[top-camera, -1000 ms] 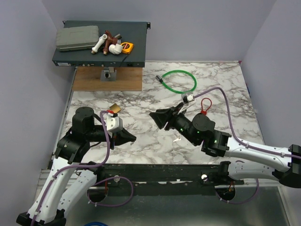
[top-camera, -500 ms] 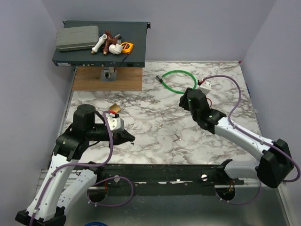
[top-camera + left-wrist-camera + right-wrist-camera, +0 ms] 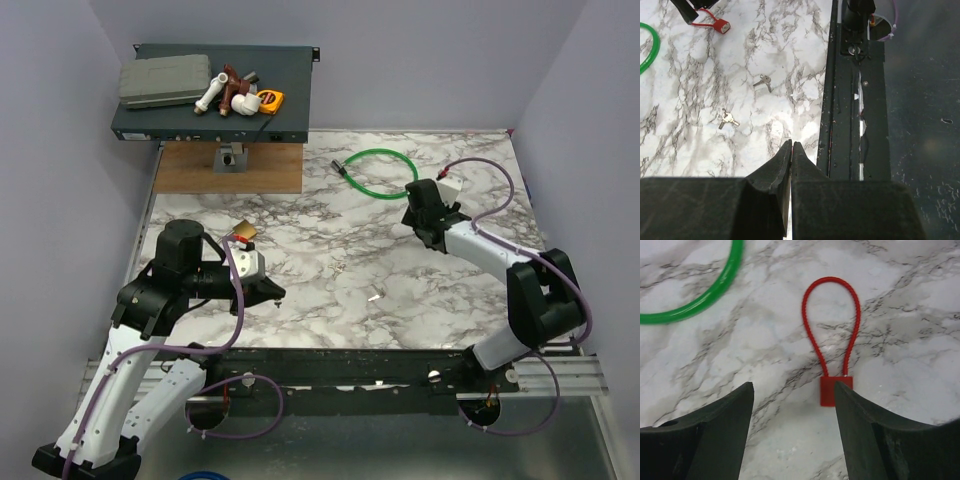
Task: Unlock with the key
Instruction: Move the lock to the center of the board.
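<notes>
Two small bunches of silvery keys lie loose on the marble: one bunch [image 3: 338,267] [image 3: 727,119] mid-table, another bunch [image 3: 375,296] [image 3: 763,80] nearer the front edge. The brass padlock [image 3: 243,231] sits behind my left arm, partly hidden by it. My left gripper [image 3: 277,293] [image 3: 791,145] hovers high at the front left, shut, fingertips pressed together, well short of both bunches. My right gripper [image 3: 422,212] [image 3: 792,390] is open above a red loop seal [image 3: 832,340] at the right, far from the keys and padlock.
A green cable ring [image 3: 380,172] [image 3: 705,300] lies at the back centre. A dark rack unit [image 3: 215,95] with a grey case, pipe fittings and a tape measure stands back left, with a wooden board [image 3: 232,168] in front of it. The black front rail [image 3: 852,100] edges the table.
My right arm has swung from mid-table back to the right, over the red loop seal, and its jaws have widened. The left arm has barely moved and stays shut.
</notes>
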You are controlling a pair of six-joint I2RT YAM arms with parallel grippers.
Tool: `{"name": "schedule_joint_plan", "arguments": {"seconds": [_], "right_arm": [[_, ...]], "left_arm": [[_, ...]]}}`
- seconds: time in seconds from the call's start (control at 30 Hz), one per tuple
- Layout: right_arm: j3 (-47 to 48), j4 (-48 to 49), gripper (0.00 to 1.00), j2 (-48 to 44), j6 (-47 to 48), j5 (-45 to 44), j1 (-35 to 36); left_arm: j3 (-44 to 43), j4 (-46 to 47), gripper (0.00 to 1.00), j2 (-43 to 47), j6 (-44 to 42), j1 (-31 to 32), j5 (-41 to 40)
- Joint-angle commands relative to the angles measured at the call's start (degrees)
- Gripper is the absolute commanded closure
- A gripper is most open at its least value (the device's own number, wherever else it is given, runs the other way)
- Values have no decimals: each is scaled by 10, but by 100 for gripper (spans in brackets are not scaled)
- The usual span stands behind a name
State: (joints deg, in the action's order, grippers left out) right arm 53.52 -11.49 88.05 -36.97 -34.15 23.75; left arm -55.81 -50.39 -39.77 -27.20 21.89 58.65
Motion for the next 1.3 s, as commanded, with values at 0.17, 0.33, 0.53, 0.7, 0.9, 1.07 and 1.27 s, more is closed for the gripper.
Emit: {"name": "schedule_joint_plan", "arguments": {"seconds": [0.17,0.33,0.53,0.7,0.9,1.07,1.27], "right_arm": [[65,37,32,138,36,13,-84],[96,64,37,197,49,46,-92],[70,101,69,199,6,168,-83],[47,125,80,187,1,179,-12],[54,150,82,193,20,192,99],[107,171,83,221,71,223,155],[161,171,82,263,116,287,197]], "left_arm": [[-25,-9,100,-3,3,2,5],[-32,-12,100,-5,4,2,4],[-29,-12,100,3,6,2,2],[-24,-10,100,5,7,3,3],[-23,-4,100,4,8,2,5],[-22,-1,100,6,13,2,5],[-20,-2,100,14,15,2,1]]}}
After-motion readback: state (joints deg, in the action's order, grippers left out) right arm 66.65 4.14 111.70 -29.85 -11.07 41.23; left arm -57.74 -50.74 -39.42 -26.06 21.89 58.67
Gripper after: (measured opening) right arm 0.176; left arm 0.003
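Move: The red lock lies about 5 cm ahead of the open right gripper, 5 cm to its right and 9 cm below, with its cord loop pointing forward. The green hose's ring is centred some 25 cm ahead and 13 cm left of the gripper. One key pair is about 18 cm back and 14 cm left, the other 9 cm back and 26 cm left. From the left hand, the lock is roughly 32 cm ahead, 48 cm right and 26 cm below. Lower the right gripper about 7 cm while swinging it right and forward onto the lock's red cord loop, then close the fingers on the loop's left strand. Keeping that hold low over the board, drag the lock some 24 cm left and 6 cm back towards the board's middle, letting the hand turn counter-clockwise about 35 degrees. ##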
